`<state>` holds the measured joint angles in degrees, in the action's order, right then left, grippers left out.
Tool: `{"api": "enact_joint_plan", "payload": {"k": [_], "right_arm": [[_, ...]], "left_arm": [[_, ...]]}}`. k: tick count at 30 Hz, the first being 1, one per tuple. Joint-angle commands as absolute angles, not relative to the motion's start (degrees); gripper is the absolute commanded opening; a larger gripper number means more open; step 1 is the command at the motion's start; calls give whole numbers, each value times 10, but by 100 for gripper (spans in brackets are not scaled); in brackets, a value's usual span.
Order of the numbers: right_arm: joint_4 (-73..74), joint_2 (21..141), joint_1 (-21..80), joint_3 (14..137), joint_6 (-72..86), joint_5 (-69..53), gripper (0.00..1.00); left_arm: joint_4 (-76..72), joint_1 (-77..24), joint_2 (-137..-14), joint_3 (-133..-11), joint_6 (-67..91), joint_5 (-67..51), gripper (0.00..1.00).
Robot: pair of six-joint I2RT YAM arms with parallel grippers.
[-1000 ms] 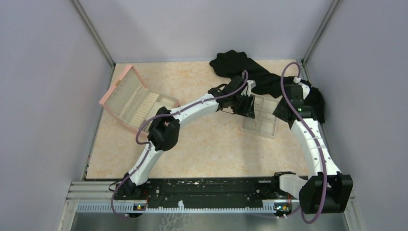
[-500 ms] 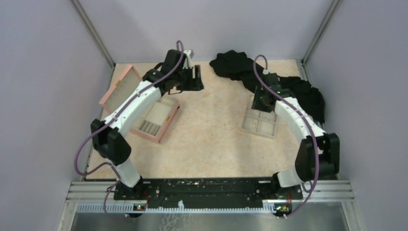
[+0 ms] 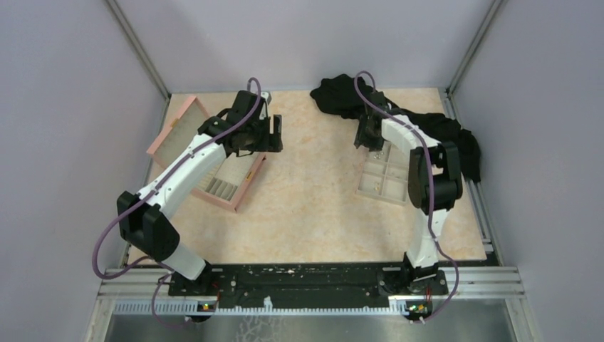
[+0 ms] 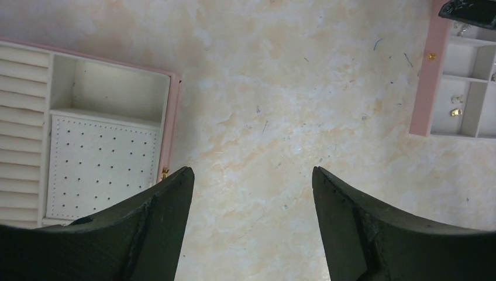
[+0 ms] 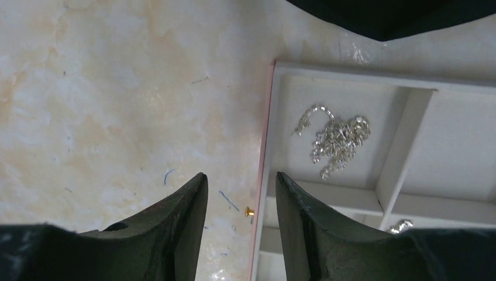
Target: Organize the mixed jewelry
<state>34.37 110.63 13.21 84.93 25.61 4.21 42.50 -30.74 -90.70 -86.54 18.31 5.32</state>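
Note:
The mixed jewelry lies in the beige compartment tray (image 3: 384, 178). A silvery chain tangle (image 5: 336, 137) rests in one compartment of the tray (image 5: 409, 126), and a tiny gold knob (image 5: 250, 212) sits on the tray's edge. My right gripper (image 5: 240, 174) hangs open above that gold knob, holding nothing; from above it (image 3: 370, 139) is at the tray's far end. My left gripper (image 4: 251, 171) is wide open and empty over bare table, between the pink box (image 4: 105, 117) and the tray (image 4: 430, 88). Small gold pieces (image 4: 455, 111) show in the tray.
The pink box (image 3: 214, 160) stands open at the left, its lid raised toward the wall. A black cloth (image 3: 427, 121) is heaped at the back right, just beyond the tray's far end. Grey walls close in on both sides.
The left arm swung from the tray across to the pink box. The right gripper moved to the tray's far left corner. Both grippers opened wider.

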Motion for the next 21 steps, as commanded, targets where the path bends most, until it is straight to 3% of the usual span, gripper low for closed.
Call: {"api": "enact_joint_plan", "payload": {"k": [1, 3, 7, 11, 16, 21], "right_arm": [[352, 1139, 125, 909, 249, 60, 46], [354, 1155, 121, 922, 247, 65, 46], [346, 1186, 114, 943, 236, 53, 28], [356, 1212, 114, 968, 230, 42, 19], [338, 1211, 133, 963, 217, -5, 12], [344, 1221, 194, 980, 165, -64, 11]], "left_arm": [[423, -307, -880, -845, 174, 74, 81], [423, -306, -881, -842, 175, 73, 81], [420, -307, -884, -838, 177, 69, 81], [416, -307, -890, -843, 173, 72, 81], [412, -307, -890, -841, 174, 81, 81], [408, -307, -887, -823, 178, 85, 81]]}}
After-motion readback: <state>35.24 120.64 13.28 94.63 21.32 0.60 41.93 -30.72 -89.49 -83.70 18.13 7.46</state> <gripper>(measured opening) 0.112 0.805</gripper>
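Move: The tray's pink left wall, at the spot to grip, is about 3 cm ahead of the right gripper, 1 cm to its right and 3 cm below. The tray's middle lies some 4 cm back and 9 cm right of the gripper; the silver necklace in the far-left compartment, 3 cm ahead and 5 cm right; the black cloth, roughly 13 cm ahead and 10 cm right. From the left gripper that wall spot is about 12 cm ahead, 29 cm right and 17 cm lower. Ease the right gripper forward about 3.5 cm and down some 2 cm onto the tray's left wall, closing the half-open fingers until they pinch the wall near its far corner, one on each side. Then, keeping that pinch, drag the wall left about 2.5 cm while turning the wrist slightly counter-clockwise. ##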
